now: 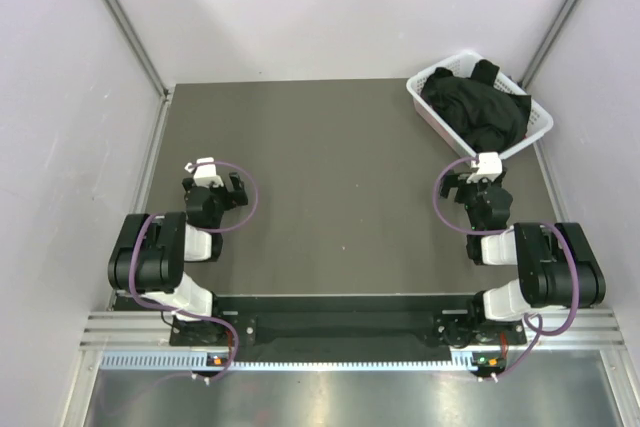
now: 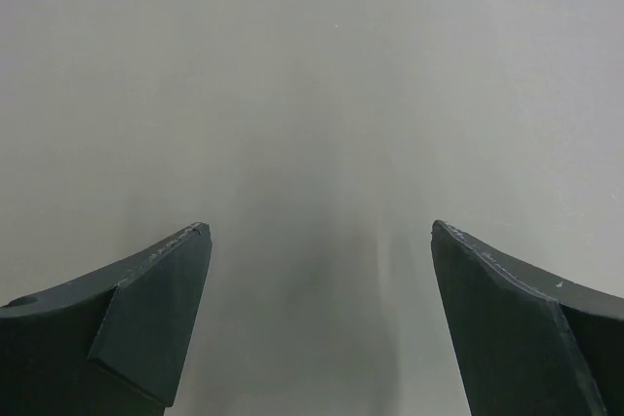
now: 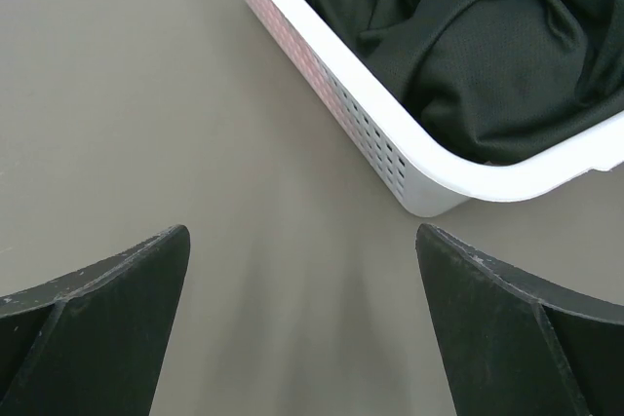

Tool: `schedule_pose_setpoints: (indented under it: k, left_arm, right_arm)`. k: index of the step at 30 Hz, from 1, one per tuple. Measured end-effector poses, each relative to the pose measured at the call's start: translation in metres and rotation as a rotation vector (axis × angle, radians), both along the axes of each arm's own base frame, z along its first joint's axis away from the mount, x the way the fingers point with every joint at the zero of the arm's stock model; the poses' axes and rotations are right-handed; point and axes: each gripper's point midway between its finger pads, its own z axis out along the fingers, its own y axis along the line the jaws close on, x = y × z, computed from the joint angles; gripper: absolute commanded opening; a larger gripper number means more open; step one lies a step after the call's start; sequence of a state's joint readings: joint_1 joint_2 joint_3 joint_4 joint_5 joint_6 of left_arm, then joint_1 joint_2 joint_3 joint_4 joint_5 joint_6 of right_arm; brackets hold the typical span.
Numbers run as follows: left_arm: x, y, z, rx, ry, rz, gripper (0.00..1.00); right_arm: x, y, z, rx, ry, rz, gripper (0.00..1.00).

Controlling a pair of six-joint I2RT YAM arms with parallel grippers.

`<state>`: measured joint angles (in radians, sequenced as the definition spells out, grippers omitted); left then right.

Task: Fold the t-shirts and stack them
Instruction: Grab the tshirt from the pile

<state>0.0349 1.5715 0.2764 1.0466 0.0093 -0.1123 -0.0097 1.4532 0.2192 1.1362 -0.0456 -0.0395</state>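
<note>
A large black t-shirt (image 1: 478,107) lies crumpled inside the white lattice basket (image 1: 445,127) at the far right of the table. It also shows in the right wrist view (image 3: 487,46), filling the basket (image 3: 487,177). A faint pink tint shows through the holes in the basket wall; no red or pink shirt shows clearly. My right gripper (image 1: 460,185) (image 3: 302,231) is open and empty, low over the table just in front of the basket's near corner. My left gripper (image 1: 237,190) (image 2: 320,231) is open and empty over bare table at the left.
The dark grey table (image 1: 330,167) is enclosed by pale walls on the left, back and right. The basket stands against the right wall. Both arm bases sit at the near edge.
</note>
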Motion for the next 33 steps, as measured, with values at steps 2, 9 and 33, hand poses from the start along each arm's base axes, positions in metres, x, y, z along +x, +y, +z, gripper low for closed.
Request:
schedule_pose_setpoints:
  k: [2,9,33]
  left_arm:
    - [0.0,0.0,0.0,0.007,0.0,-0.003,0.99]
    - [0.019,-0.015,0.038,-0.005,0.017,-0.034,0.99]
    - [-0.076,-0.075,0.081,-0.462,0.206,0.059,0.99]
  right_arm:
    - [0.0,0.0,0.0,-0.003,0.0,0.0,1.0]
    - [0.0,0.0,0.0,-0.003,0.0,0.001,1.0]
    - [0.046,-0.012,0.175,0.047,0.114,-0.273,0.91]
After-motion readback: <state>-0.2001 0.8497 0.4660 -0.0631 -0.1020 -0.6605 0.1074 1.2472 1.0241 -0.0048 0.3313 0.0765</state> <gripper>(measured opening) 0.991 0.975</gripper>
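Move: The pile of dark t-shirts lies some 18 cm ahead of the right hand, about 5 cm to its right and a few centimetres lower. The white basket holding them is centred at nearly the same spot, roughly 17 cm ahead, 5 cm to the right and 7 cm below that hand, its near corner just ahead of the fingers. From the left hand the pile is about 18 cm ahead and 59 cm to the right, near its own height. Upward goes the right hand, after a pause, some 17 cm with open fingers, easing forward late by about 5 cm to stand high above the basket's near side, short of the pile, turning about 15 degrees clockwise and tipping slightly down. The left, empty and open, rises and swings right, then draws back, ending some 8 cm up, right and back, and rolls about 25 degrees, its left side dropping. ##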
